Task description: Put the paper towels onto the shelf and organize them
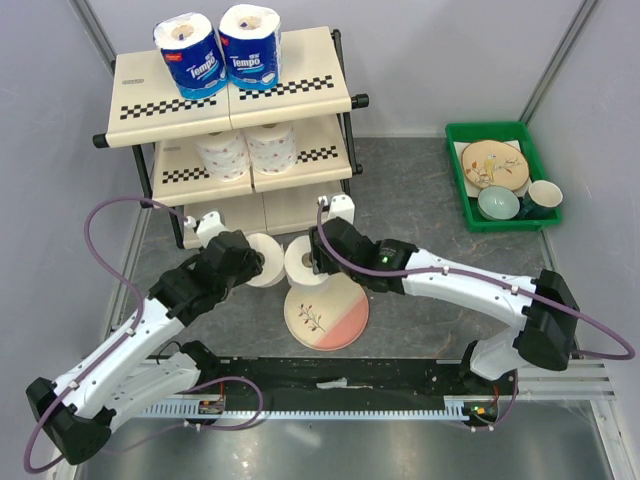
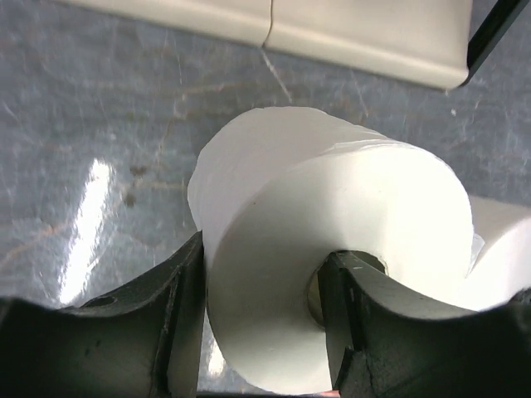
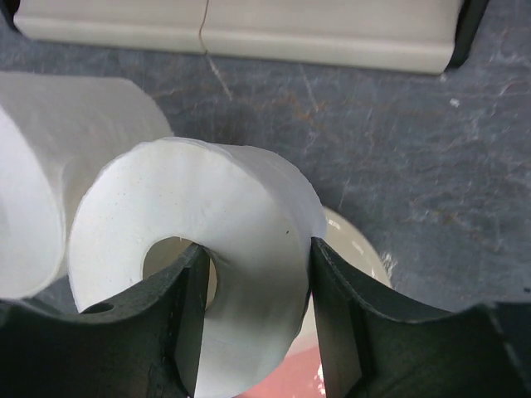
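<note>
The shelf (image 1: pixel 290 95) stands at the back left. Two blue-wrapped paper towels (image 1: pixel 192 52) (image 1: pixel 250 42) sit on its top tier and two unwrapped ones (image 1: pixel 222 152) (image 1: pixel 271 147) on the middle tier. In front of the bottom tier (image 2: pixel 332 33), my left gripper (image 1: pixel 255 262) (image 2: pixel 264 307) is shut on an unwrapped roll (image 1: pixel 270 262) (image 2: pixel 332 224), one finger (image 2: pixel 348 307) in its core. Right beside it, my right gripper (image 1: pixel 314 256) (image 3: pixel 259 319) is shut on another unwrapped roll (image 1: pixel 298 262) (image 3: pixel 207 207), one finger (image 3: pixel 187 323) in the core. The two rolls nearly touch.
A round pink-and-cream plate (image 1: pixel 335 320) (image 3: pixel 357 240) lies on the table just under and in front of the right-hand roll. A green tray (image 1: pixel 458 180) with a plate, a bowl and a cup sits at the back right. Grey walls close in the sides.
</note>
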Motion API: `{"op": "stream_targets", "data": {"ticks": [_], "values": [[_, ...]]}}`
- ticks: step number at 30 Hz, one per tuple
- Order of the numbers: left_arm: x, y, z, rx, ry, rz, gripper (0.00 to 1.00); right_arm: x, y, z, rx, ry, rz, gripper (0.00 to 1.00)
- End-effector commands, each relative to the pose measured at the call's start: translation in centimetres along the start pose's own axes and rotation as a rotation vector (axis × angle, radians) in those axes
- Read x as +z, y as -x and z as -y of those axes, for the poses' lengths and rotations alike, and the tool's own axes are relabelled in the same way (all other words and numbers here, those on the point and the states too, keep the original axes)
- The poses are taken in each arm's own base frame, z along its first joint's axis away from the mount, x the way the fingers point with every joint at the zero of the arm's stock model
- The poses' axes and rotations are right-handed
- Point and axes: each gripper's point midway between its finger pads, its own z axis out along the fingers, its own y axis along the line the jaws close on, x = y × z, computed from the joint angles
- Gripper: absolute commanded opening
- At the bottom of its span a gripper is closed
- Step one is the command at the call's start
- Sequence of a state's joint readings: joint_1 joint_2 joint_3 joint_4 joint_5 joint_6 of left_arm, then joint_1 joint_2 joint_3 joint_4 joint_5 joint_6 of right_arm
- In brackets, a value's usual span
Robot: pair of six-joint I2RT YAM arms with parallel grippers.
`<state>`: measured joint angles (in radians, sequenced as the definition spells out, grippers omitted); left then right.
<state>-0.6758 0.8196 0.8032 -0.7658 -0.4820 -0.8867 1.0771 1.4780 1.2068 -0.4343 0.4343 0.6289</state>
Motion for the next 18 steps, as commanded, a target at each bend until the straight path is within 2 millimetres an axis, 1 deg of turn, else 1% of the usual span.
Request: {"op": "stream_targets", "data": {"ticks": [1, 2, 3, 4, 5, 6, 7, 8, 9, 10, 12, 13, 14, 15, 16, 17, 18], "values": [[-0.5, 5.0, 2.5, 0.024, -0.057, 0.161, 0.02, 0.7, 7.6, -1.7, 0.054, 0.058, 0.167, 0.19], [-0.2, 5.2, 2.3, 0.024, -0.047, 0.170, 0.02, 1.8, 7.7, -1.2, 0.045, 0.040, 0.160, 0.19], [0.2, 5.4, 2.1, 0.029, -0.038, 0.171, 0.02, 2.2, 8.2, -1.2, 0.046, 0.038, 0.169, 0.19], [0.6, 6.1, 1.7, 0.004, -0.025, 0.186, 0.02, 2.4, 9.0, -1.5, 0.035, 0.043, 0.182, 0.19], [1.2, 5.8, 1.6, -0.003, -0.032, 0.169, 0.02, 3.6, 8.9, -1.2, 0.027, 0.027, 0.173, 0.19], [1.6, 5.9, 1.4, -0.010, -0.038, 0.168, 0.01, 4.1, 9.2, -1.3, 0.023, 0.026, 0.183, 0.18], [2.4, 6.4, 0.5, -0.037, -0.021, 0.175, 0.02, 4.4, 9.8, -1.5, 0.012, 0.027, 0.194, 0.18], [3.1, 6.2, 0.9, -0.052, -0.063, 0.170, 0.02, 5.4, 9.4, -1.3, 0.005, 0.015, 0.183, 0.18], [3.6, 6.4, 0.6, -0.057, -0.062, 0.173, 0.01, 5.9, 9.6, -1.4, 0.004, 0.016, 0.193, 0.17], [4.1, 7.0, -0.2, -0.077, -0.047, 0.189, 0.02, 6.6, 9.5, -1.5, -0.004, 0.011, 0.190, 0.17], [4.9, 7.5, -0.3, -0.074, -0.065, 0.209, 0.02, 7.4, 9.8, -1.5, -0.002, 0.009, 0.202, 0.17], [5.2, 7.9, -0.7, -0.079, -0.057, 0.221, 0.02, 7.8, 10.0, -1.6, -0.002, 0.010, 0.207, 0.17], [5.6, 8.2, -0.5, -0.069, -0.068, 0.226, 0.01, 8.5, 9.6, -1.5, -0.007, 0.003, 0.200, 0.17], [5.9, 8.4, -0.5, -0.067, -0.068, 0.230, 0.02, 8.8, 10.0, -1.6, 0.002, 0.007, 0.215, 0.16], [6.2, 8.8, -0.8, -0.075, -0.058, 0.235, 0.02, 9.3, 9.9, -1.6, 0.002, -0.001, 0.216, 0.16], [6.7, 9.0, -0.6, -0.075, -0.070, 0.235, 0.02, 9.5, 10.1, -1.5, 0.008, -0.003, 0.225, 0.16], [7.1, 9.4, -0.9, -0.083, -0.064, 0.239, 0.01, 9.7, 10.5, -1.7, 0.012, 0.000, 0.242, 0.16]]}}
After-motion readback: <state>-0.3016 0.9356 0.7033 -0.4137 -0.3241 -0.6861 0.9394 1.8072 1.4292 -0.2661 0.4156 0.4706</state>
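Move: Each hand already holds a white paper towel roll by its rim, lifted clear of the table. The left hand's place for its roll on the lowest shelf lies about 18 cm ahead, 8 cm to the left and 13 cm down; the other roll hangs some 13 cm to its right, level with it. The right hand's spot, just right of the shelf's seam, is roughly 18 cm ahead, 7 cm left and 13 cm down; the plate's middle is 6 cm back, 1 cm right, 18 cm below. The two rolls, still pinched at the rim with one finger in the core, are carried side by side towards the lowest shelf: the right hand takes its roll about 10 cm forward, the left about 7 cm, both swinging 4 to 5 cm left as they go. They rise slightly, then sink a few centimetres as they near the shelf, the left wrist turning some 10 degrees counter-clockwise. ##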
